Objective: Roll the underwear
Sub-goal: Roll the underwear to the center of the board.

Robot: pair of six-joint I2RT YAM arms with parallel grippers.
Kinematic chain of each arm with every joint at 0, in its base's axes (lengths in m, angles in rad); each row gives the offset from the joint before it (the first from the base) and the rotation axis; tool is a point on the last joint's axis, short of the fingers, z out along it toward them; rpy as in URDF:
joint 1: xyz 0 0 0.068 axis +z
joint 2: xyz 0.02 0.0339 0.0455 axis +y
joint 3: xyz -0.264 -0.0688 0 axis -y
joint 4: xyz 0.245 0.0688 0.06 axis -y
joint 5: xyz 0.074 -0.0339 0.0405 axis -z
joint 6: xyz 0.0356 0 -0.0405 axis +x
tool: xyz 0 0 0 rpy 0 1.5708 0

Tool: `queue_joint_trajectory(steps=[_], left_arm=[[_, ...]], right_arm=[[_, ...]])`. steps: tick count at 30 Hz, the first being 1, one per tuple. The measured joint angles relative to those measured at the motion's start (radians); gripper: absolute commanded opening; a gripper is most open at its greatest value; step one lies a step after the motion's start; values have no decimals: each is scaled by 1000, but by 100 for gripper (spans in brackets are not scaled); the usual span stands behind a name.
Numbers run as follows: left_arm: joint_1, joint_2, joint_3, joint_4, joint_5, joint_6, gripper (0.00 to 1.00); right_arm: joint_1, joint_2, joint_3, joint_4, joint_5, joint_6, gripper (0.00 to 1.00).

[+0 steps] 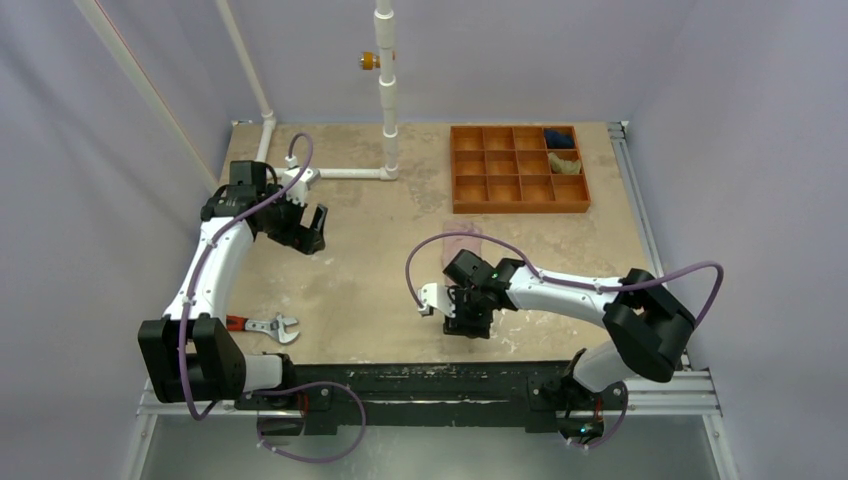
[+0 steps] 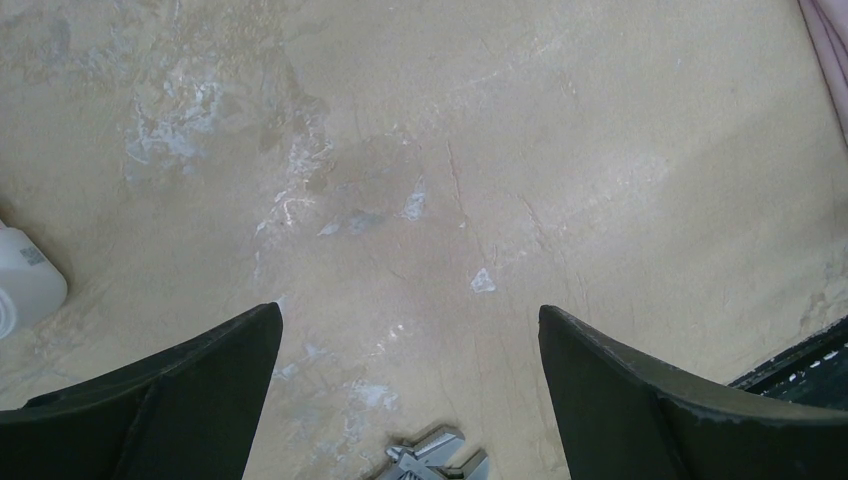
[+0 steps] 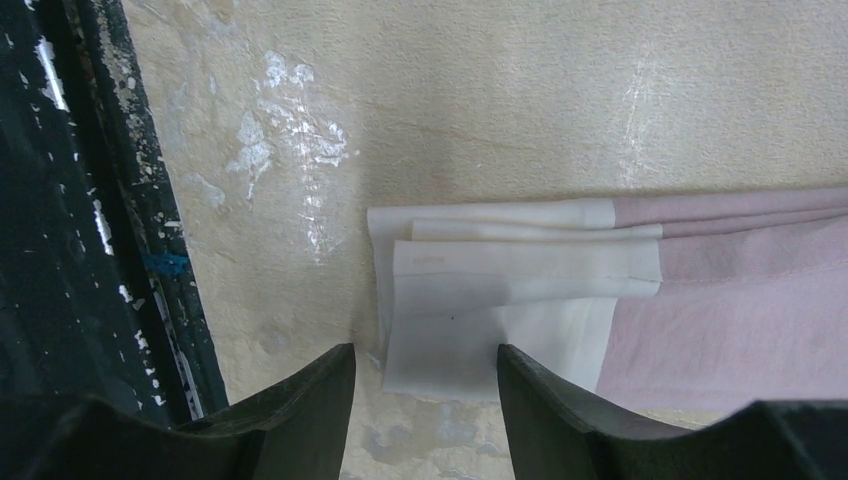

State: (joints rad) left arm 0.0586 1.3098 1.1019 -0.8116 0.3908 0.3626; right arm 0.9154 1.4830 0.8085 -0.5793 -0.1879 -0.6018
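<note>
The underwear [image 3: 690, 300] lies flat and folded on the table, pale pink with a cream-white panel [image 3: 480, 280] at its near end. In the top view only its far pink end [image 1: 462, 240] shows beyond the right arm. My right gripper [image 3: 425, 352] hangs low over the cream panel's near corner by the table's front edge, jaws partly apart. The cloth's edge lies between the fingers, and nothing is pinched. My left gripper [image 1: 305, 235] hovers at the far left, wide open and empty [image 2: 410, 310]. A strip of the pink cloth [image 2: 828, 30] shows at the top right of the left wrist view.
An orange compartment tray [image 1: 520, 206] sits at the back right with a dark blue bundle [image 1: 560, 138] and an olive-tan bundle [image 1: 566, 165]. An adjustable wrench [image 1: 268, 325] lies front left. A white pipe [image 1: 388, 90] stands at the back. The black rail [image 3: 70, 250] borders the front edge.
</note>
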Motion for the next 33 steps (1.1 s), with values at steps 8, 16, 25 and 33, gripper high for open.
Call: queue_joint_trajectory(steps=[8, 16, 25, 33], left_arm=[[0, 2, 1, -14, -2, 0, 100], [0, 5, 2, -21, -4, 0, 100], [0, 5, 2, -20, -5, 1, 100], [0, 5, 2, -20, -1, 16, 100]], right_arm=[[23, 0, -16, 5, 40, -7, 52], [40, 12, -18, 21, 70, -7, 40], [45, 33, -2, 24, 90, 0, 22], [44, 35, 2, 32, 95, -1, 7]])
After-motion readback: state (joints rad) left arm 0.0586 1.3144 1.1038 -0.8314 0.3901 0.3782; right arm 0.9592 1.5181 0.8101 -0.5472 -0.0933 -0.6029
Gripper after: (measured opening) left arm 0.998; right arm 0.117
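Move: The underwear's white near end lies at the right hand's fingers, its middle about 1 cm ahead, 2 cm left and 1 cm below. The rest of the folded strip runs forward from there, the whole strip's middle some 8 cm ahead and 2 cm left. The wooden tray's middle is about 28 cm ahead and 9 cm right of this hand. From the left hand, the white end is roughly 14 cm back, 27 cm right and 14 cm below. The underwear's white end is pinched near its right-hand corner by the right gripper: the hand eases down about 1 cm, first drifting slightly back and right, and tilts only a few degrees. The half-open fingers, one short of the cloth's near edge and one over the cloth, then close almost shut as the hand creeps forward under 1 cm. ##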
